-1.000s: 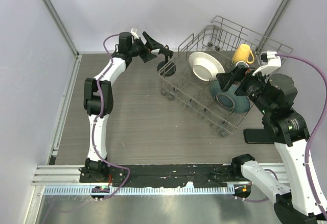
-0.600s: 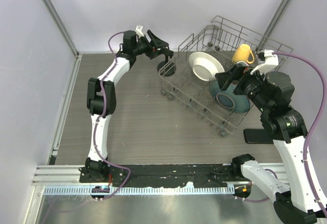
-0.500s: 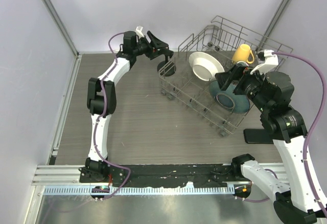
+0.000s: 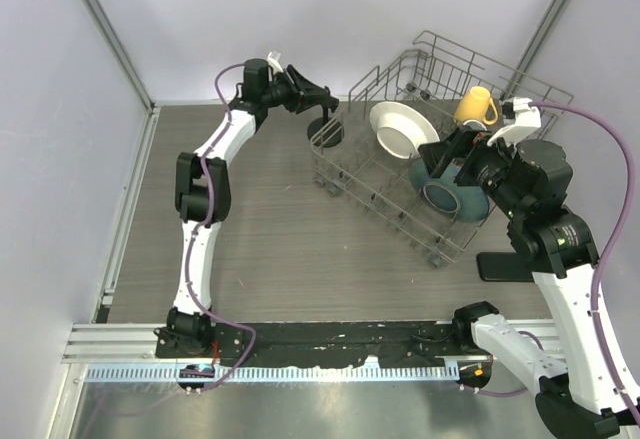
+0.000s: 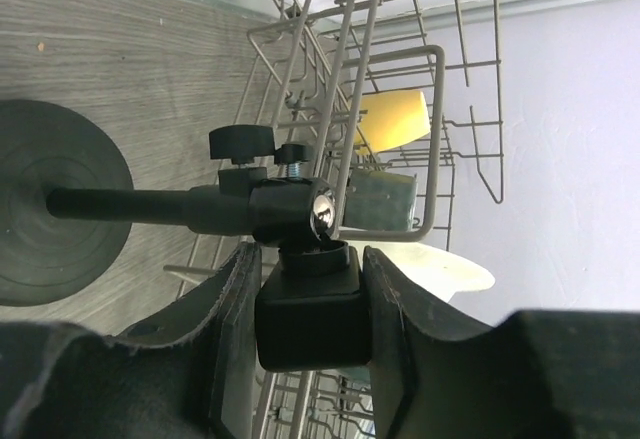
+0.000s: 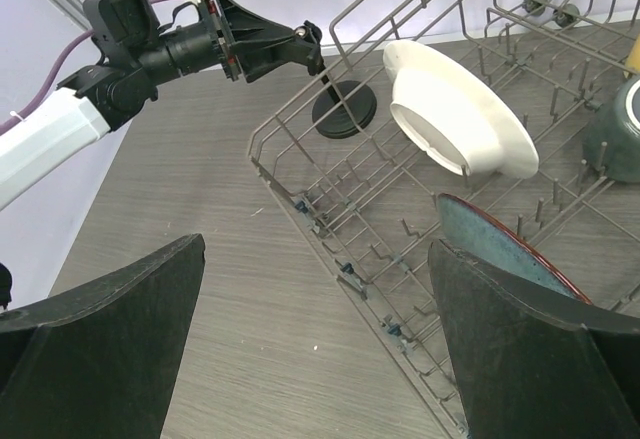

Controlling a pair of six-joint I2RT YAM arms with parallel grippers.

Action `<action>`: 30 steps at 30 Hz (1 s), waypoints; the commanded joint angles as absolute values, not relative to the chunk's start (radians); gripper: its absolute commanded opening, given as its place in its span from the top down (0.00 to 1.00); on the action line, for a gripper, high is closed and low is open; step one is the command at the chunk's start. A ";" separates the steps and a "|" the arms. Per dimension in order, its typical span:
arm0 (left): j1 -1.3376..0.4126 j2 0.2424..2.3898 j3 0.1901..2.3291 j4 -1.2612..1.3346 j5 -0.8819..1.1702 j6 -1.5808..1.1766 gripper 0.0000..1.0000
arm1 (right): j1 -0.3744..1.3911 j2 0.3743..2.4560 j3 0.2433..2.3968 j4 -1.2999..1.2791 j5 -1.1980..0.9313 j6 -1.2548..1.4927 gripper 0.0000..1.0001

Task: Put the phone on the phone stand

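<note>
The phone stand (image 4: pixel 329 134) is all black, with its round base on the table against the left end of the dish rack. My left gripper (image 4: pixel 321 100) reaches in from the left at the top of its stem. In the left wrist view both pads of the left gripper (image 5: pixel 311 271) press the sides of the square block of the phone stand (image 5: pixel 312 314), and the stem and disc base (image 5: pixel 45 214) run off to the left. The phone (image 4: pixel 503 266) lies flat at the table's right edge, partly behind my right arm. My right gripper (image 4: pixel 447 155) hangs open over the rack, holding nothing.
The grey wire dish rack (image 4: pixel 352 185) holds a white plate (image 4: pixel 400 127), a blue dish (image 4: pixel 452 196) and a yellow mug (image 4: pixel 476 105). Its left wires stand right beside the stand. Bare wooden table (image 4: pixel 270 229) spreads in front of the rack.
My left gripper has moved right onto the stand's top, and its jaws have come together on the block. The right arm has hardly shifted.
</note>
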State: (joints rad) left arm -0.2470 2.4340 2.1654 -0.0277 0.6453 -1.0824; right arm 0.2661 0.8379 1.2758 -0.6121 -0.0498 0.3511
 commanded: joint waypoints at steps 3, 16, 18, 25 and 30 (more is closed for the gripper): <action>-0.195 2.248 2.078 -0.089 0.577 -1.000 1.00 | 0.261 0.828 1.246 -0.540 -0.110 0.377 0.01; -0.114 1.293 1.171 -0.097 0.388 -0.986 1.00 | 0.477 0.897 1.031 -0.318 -0.289 0.514 0.01; -0.115 1.188 1.006 -0.060 0.394 -1.017 1.00 | 0.623 0.926 1.025 -0.305 -0.241 0.512 0.01; -0.124 0.732 0.634 0.021 0.316 -1.060 1.00 | 0.948 1.091 1.019 -0.154 -0.069 0.560 0.01; -0.124 0.531 0.462 0.090 0.310 -1.133 1.00 | 0.956 1.144 0.943 0.032 -0.092 0.705 0.01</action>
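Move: The left fingers hold the phone stand's head, the stand's middle some 7 cm below them. Its destination is a bare table patch about 34 cm back, 16 cm left and 15 cm lower; the white bowl is roughly 18 cm right and 5 cm back of this hand, the blue plate 26 cm right and 23 cm back. From the right hand, the stand's middle is about 33 cm ahead, 21 cm left, 25 cm down; the phone is roughly 8 cm back, 16 cm right. Back towards the base, about 35 cm, and some 15 cm left, the left hand carries the phone stand away from the dish rack in an arc, rising, then sinking, turning counter-clockwise and keeping its grip on the head. Meanwhile the empty, wide-open right hand swings left and down towards the stand, also drawing back, turning about 40 degrees counter-clockwise and tipping its fingers down. ##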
